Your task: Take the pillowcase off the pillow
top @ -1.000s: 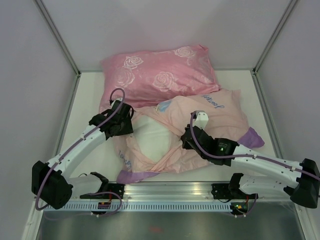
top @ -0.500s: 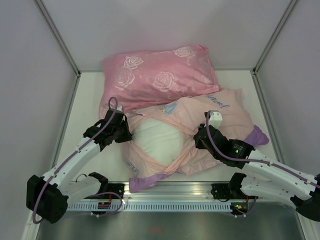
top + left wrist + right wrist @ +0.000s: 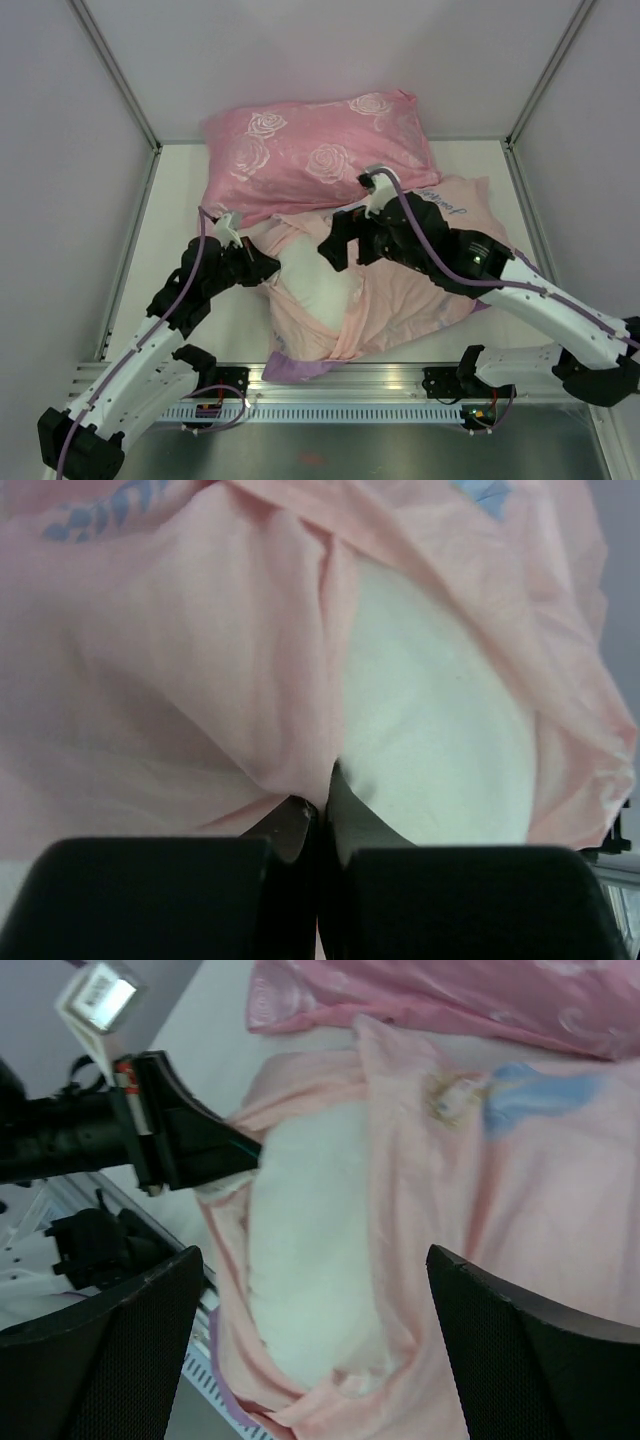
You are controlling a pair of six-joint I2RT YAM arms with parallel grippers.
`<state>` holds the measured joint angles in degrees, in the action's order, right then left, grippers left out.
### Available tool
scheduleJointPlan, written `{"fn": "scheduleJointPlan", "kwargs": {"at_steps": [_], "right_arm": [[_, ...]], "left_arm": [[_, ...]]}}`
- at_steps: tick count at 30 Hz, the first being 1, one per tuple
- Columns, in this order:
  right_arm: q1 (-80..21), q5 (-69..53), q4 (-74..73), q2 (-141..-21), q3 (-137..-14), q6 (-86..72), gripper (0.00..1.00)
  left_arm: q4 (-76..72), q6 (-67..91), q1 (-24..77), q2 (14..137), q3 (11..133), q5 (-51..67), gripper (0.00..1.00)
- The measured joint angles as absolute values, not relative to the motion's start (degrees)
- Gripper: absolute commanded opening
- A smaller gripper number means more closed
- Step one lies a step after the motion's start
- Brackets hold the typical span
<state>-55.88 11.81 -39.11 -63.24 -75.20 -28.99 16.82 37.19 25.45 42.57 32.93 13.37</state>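
Observation:
The pillowcase [image 3: 420,290] lies inside out, pale pink with purple edges, round the white pillow [image 3: 312,285], which bulges out of its left opening. My left gripper [image 3: 262,268] is shut on the pillowcase's left edge; in the left wrist view the shut gripper [image 3: 322,802] pinches pink pillowcase fabric [image 3: 180,680] beside the pillow [image 3: 430,740]. My right gripper [image 3: 335,245] hovers open over the pillow, holding nothing. In the right wrist view the gripper [image 3: 312,1260] stands wide open above the pillow [image 3: 300,1200] and pillowcase [image 3: 520,1180], with the left gripper [image 3: 245,1150] in sight.
A pink rose-patterned pillow [image 3: 320,150] lies at the back, touching the pillowcase's far edge; it also shows in the right wrist view [image 3: 480,1000]. Grey walls close in the left, right and back sides. A metal rail [image 3: 340,385] runs along the near edge.
My right gripper has left the pillowcase's middle, risen and swung left over the pillow, now open. My left gripper has pulled the edge toward the near side. More white pillow shows.

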Motion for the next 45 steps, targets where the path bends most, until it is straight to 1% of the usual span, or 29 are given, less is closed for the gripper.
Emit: {"fn": "scheduleJointPlan", "kwargs": {"at_steps": [4, 7, 13, 18, 23, 30, 31, 32, 33, 34, 35, 36, 41, 45], "right_arm": [[-62.08, 10.33, -37.71, -75.20, -87.55, -27.29, 0.98], [-65.69, 10.33, -36.82, -83.13, -91.48, -26.87, 0.98], [-66.89, 11.46, -37.45, -92.84, -90.24, -26.94, 0.98], [-66.67, 14.98, -37.71, -95.02, -86.85, -27.31, 0.98], [-66.46, 19.99, -37.89, -96.71, -86.74, -27.18, 0.98], [-66.43, 24.08, -36.49, -103.02, -86.80, -26.30, 0.97], [-66.43, 24.86, -35.97, -103.94, -86.80, -26.28, 0.91], [-66.46, 25.65, -35.42, -104.51, -86.80, -26.26, 0.81], [-66.48, 26.57, -34.70, -105.12, -86.70, -26.26, 0.54], [-66.48, 27.53, -33.98, -105.65, -86.48, -26.22, 0.38], [-66.48, 28.64, -33.21, -106.04, -86.04, -26.68, 0.07], [-66.41, 29.36, -32.49, -106.24, -85.49, -26.70, 0.00], [-65.98, 31.62, -27.14, -105.14, -80.71, -29.43, 0.00], [-65.95, 30.94, -23.64, -99.09, -74.59, -31.62, 0.00]], "left_arm": [[13.39, 37.87, 25.47, 41.32, 32.91, 15.64, 0.02], [13.23, 38.00, 25.47, 42.00, 32.93, 15.77, 0.02], [17.21, 38.44, 25.47, 42.50, 33.61, 12.43, 0.02], [21.82, 39.51, 25.50, 42.63, 34.39, 8.45, 0.02], [24.01, 40.10, 25.50, 42.59, 34.39, 6.94, 0.02], [28.23, 41.15, 25.50, 44.03, 35.66, 3.20, 0.02], [28.93, 41.47, 25.50, 44.56, 35.99, 2.63, 0.02], [29.39, 41.78, 25.50, 44.93, 36.14, 1.96, 0.02], [30.06, 42.06, 25.50, 45.21, 36.29, 1.41, 0.02], [30.61, 42.37, 25.50, 45.41, 36.34, 0.89, 0.02], [31.18, 42.59, 25.50, 45.50, 36.42, 0.32, 0.02], [31.66, 42.74, 25.50, 45.50, 36.49, -0.08, 0.02], [34.11, 43.59, 25.52, 45.56, 38.17, -3.55, 0.02], [36.23, 44.42, 25.52, 47.62, 41.71, -8.45, 0.02]]}}
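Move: Below the open right gripper lies the bare white pillow bulging from the case mouth, its middle some 20 cm down, about 5 cm to the left and 3 cm ahead. The pillowcase fold bordering its right side is about 4 cm right and 2 cm ahead; the case edge already in the left fingers is about 16 cm left, 4 cm ahead and 14 cm lower. From the left hand, the pillow's middle is some 11 cm right, 4 cm back and 6 cm below. Swinging left over the pillow and then plunging about 19 cm, easing forward, the open right hand rolls its left side down some 30 degrees and shuts on the white pillow near the case edge. Meanwhile the left hand keeps its pinch on the pillowcase, lifts it slightly, then draws it about 6 cm left and a little down, turning counter-clockwise. ##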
